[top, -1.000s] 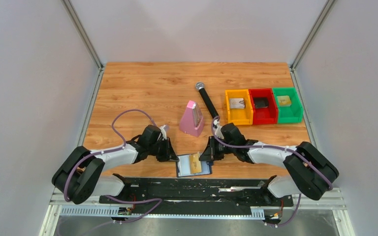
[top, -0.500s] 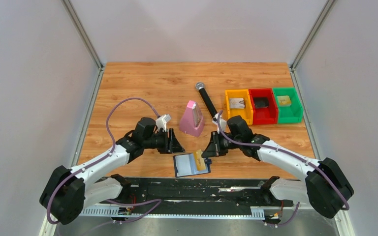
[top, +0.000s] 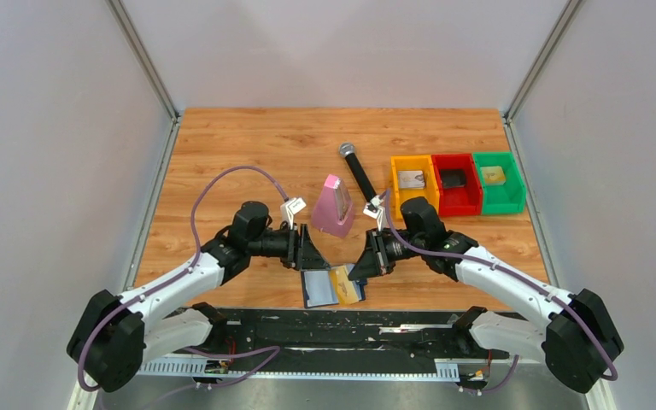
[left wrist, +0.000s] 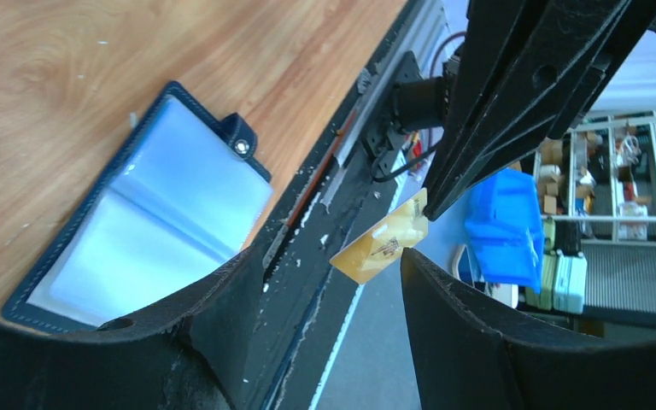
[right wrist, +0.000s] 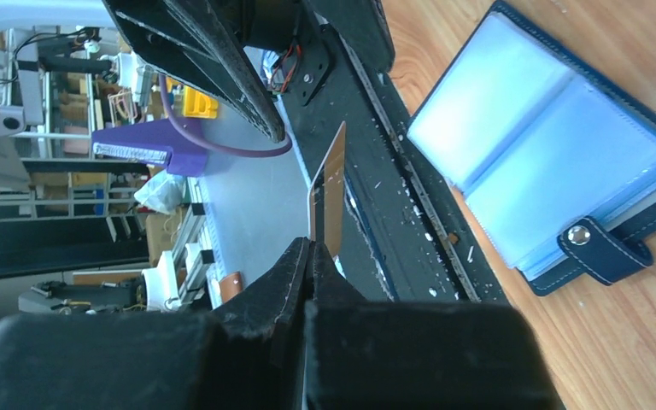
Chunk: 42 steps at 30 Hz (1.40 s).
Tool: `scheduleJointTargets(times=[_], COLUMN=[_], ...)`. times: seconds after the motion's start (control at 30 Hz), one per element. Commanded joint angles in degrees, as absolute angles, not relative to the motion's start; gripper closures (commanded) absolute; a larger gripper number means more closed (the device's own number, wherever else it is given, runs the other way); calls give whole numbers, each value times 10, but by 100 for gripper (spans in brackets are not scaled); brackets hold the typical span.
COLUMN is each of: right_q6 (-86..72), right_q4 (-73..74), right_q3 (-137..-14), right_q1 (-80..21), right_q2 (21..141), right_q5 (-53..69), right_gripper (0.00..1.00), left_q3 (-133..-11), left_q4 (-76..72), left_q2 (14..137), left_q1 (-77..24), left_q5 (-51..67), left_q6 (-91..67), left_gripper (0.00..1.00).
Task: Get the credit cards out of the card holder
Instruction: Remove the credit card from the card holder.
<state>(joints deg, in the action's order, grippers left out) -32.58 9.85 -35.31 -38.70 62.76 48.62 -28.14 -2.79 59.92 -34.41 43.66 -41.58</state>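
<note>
The card holder (top: 316, 289) lies open on the wood near the table's front edge, navy outside with pale blue-grey pockets (left wrist: 149, 222) and a snap tab (right wrist: 602, 252). One tan-gold credit card (top: 347, 284) is out of it, pinched by one short edge in my right gripper (top: 361, 267), which is shut on it and holds it in the air above the holder's right side (right wrist: 329, 192). My left gripper (top: 311, 256) hovers open just above the holder's far left corner, nothing between its fingers; in its wrist view the card (left wrist: 382, 248) hangs beyond them.
A pink metronome (top: 334, 207) stands just behind the grippers, with a black microphone (top: 359, 173) lying beyond it. Yellow (top: 414, 186), red (top: 455, 184) and green (top: 498, 181) bins sit at the back right. A black rail (top: 342, 320) runs along the front edge.
The right gripper has drawn the tan-gold card out of the holder and lifted it. The left gripper has let go of the holder, opened and risen. The holder has slid slightly left.
</note>
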Motion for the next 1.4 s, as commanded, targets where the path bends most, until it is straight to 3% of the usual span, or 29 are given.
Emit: scheduleJointTargets(times=[0.0,0.33,0.4,0.57,0.7,0.87,1.03,1.37], right_q6=[-320,-325,-326,-333,-356,-428,-498,-617], right_q4=[80,68,67,70,80,76,67,-145], right_q3=[-382,-388,-388,-391,-395,-370,-337,-251], right_q1=[-386,-386,-387,-385,-384,-381,-382,-383], right_q2=[616,625,628,628,607,528,465,459], right_q5=[531,552,554,534,464,350,278,331], right_gripper=[100,100,100,99,81,51,31,33], left_q3=[-306,-313,-311,-305,-299,-278,-255,-218], left_q4=[-78,-157,-179,-189,-194,-226,-248,-317], left_q2=[617,660,666,673,675,647,585,496], left_q1=[-360,-406,-409,-410,-410,-410,-410,-410], left_q5=[491,536,544,549,539,485,373,262], left_q6=[-407,-436,-448,-459,-472,-517,-585,-650], left_gripper=[32,46,55,90,100,100,100,100])
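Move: The open left hand is after the yellow credit card, whose middle is about 4 cm back and 4 cm to its right, roughly 1 cm higher. The card holder lies on the table 14 cm below that hand, some 2 cm to its right and level fore and aft; the pink metronome stands about 15 cm ahead, 2 cm right and 9 cm down. From the right hand, which holds the card, the card's middle is 2 cm left and 1 cm back. The left fingers close on the free side of the credit card and pinch it, after the hand comes about 4 cm back and 3 cm right, slightly up; then they lift it some 6 cm while swinging forward and turning counter-clockwise. The right hand holds almost still until that grip is made, then opens, lets go and withdraws upward and forward, about 5 cm, turning clockwise. ##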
